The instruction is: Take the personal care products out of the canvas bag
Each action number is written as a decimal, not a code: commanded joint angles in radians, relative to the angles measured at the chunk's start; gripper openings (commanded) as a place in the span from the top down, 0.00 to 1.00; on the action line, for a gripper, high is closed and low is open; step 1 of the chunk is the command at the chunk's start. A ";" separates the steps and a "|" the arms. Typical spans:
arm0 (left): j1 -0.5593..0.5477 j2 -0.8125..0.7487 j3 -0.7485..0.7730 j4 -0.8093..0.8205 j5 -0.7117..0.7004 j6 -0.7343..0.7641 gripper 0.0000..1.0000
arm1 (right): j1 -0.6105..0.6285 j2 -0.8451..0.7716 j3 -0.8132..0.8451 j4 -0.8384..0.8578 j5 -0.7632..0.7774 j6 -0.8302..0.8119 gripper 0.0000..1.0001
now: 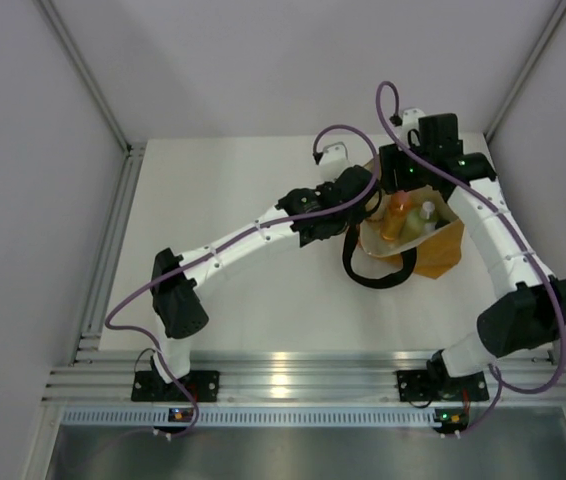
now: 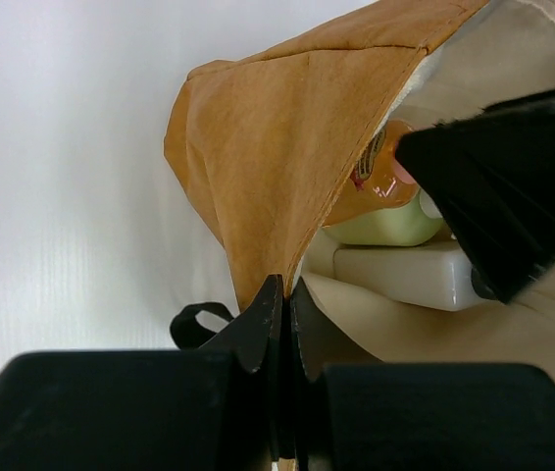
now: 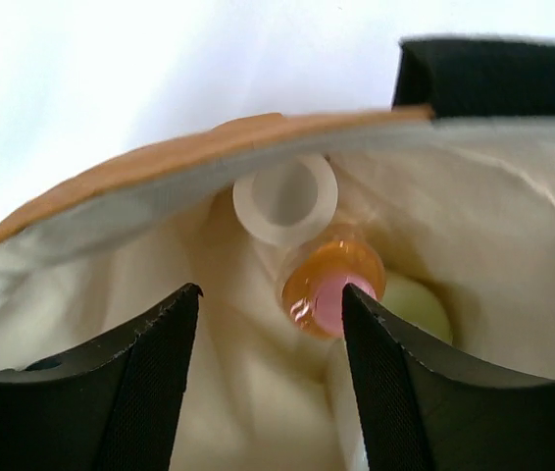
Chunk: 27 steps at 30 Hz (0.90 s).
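Note:
The mustard canvas bag [image 1: 435, 250] lies at the back right with its mouth held up. My left gripper [image 2: 283, 294] is shut on its rim [image 2: 268, 157], also seen from above [image 1: 362, 198]. Inside the bag stand the orange bottle with a pink cap [image 3: 331, 291] [image 1: 397, 216], a pale green bottle [image 2: 385, 226] [image 1: 420, 226] and a white squarish bottle [image 2: 405, 275]. A whitish round top [image 3: 285, 199] sits left of the orange bottle; jar or cap, I cannot tell. My right gripper [image 3: 270, 306] [image 1: 401, 186] hangs open in the bag's mouth, its right finger [image 3: 395, 373] at the pink cap's edge, nothing between the fingers.
The bag's black loop handle [image 1: 373, 272] trails toward the table's middle. White walls close the table at the back and on both sides, and the bag lies close to the right wall. An aluminium rail [image 1: 293, 380] runs along the near edge.

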 commanded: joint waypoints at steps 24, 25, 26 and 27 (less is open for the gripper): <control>0.029 -0.046 -0.008 0.013 0.034 -0.118 1.00 | -0.009 0.101 0.056 0.141 -0.010 -0.153 0.41; 0.031 -0.043 -0.009 0.013 0.035 -0.118 1.00 | -0.007 0.086 0.047 0.141 0.001 -0.144 0.40; 0.032 -0.044 -0.008 0.013 0.034 -0.118 1.00 | -0.007 0.080 0.039 0.139 0.024 -0.141 0.41; 0.035 -0.041 -0.009 0.013 0.037 -0.118 1.00 | -0.013 0.074 0.028 0.138 0.027 -0.141 0.41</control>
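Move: The orange bottle with the pink cap stands in the bag, its middle roughly 2 cm ahead of the right hand, 1 cm to its right and 13 cm below. Some 5 cm to the left of that bottle and about level with it is the pale bottle; the green bottle is 4 cm to its right and 2 cm nearer the robot. From the left hand, shut on the bag's left rim, the orange bottle lies about 8 cm ahead, 6 cm right and 12 cm below. The right hand sinks into the bag mouth and reaches forward, about 5 cm down and 4 cm forward, turning some 10 degrees counter-clockwise with its fingers held a bit over half open to bring the pink cap between and below the tips; it pauses there, then eases back up about 1.5 cm. The left hand keeps its shut fingers on the rim, holding the mouth open, and shifts barely a centimetre forward with a slight turn. ##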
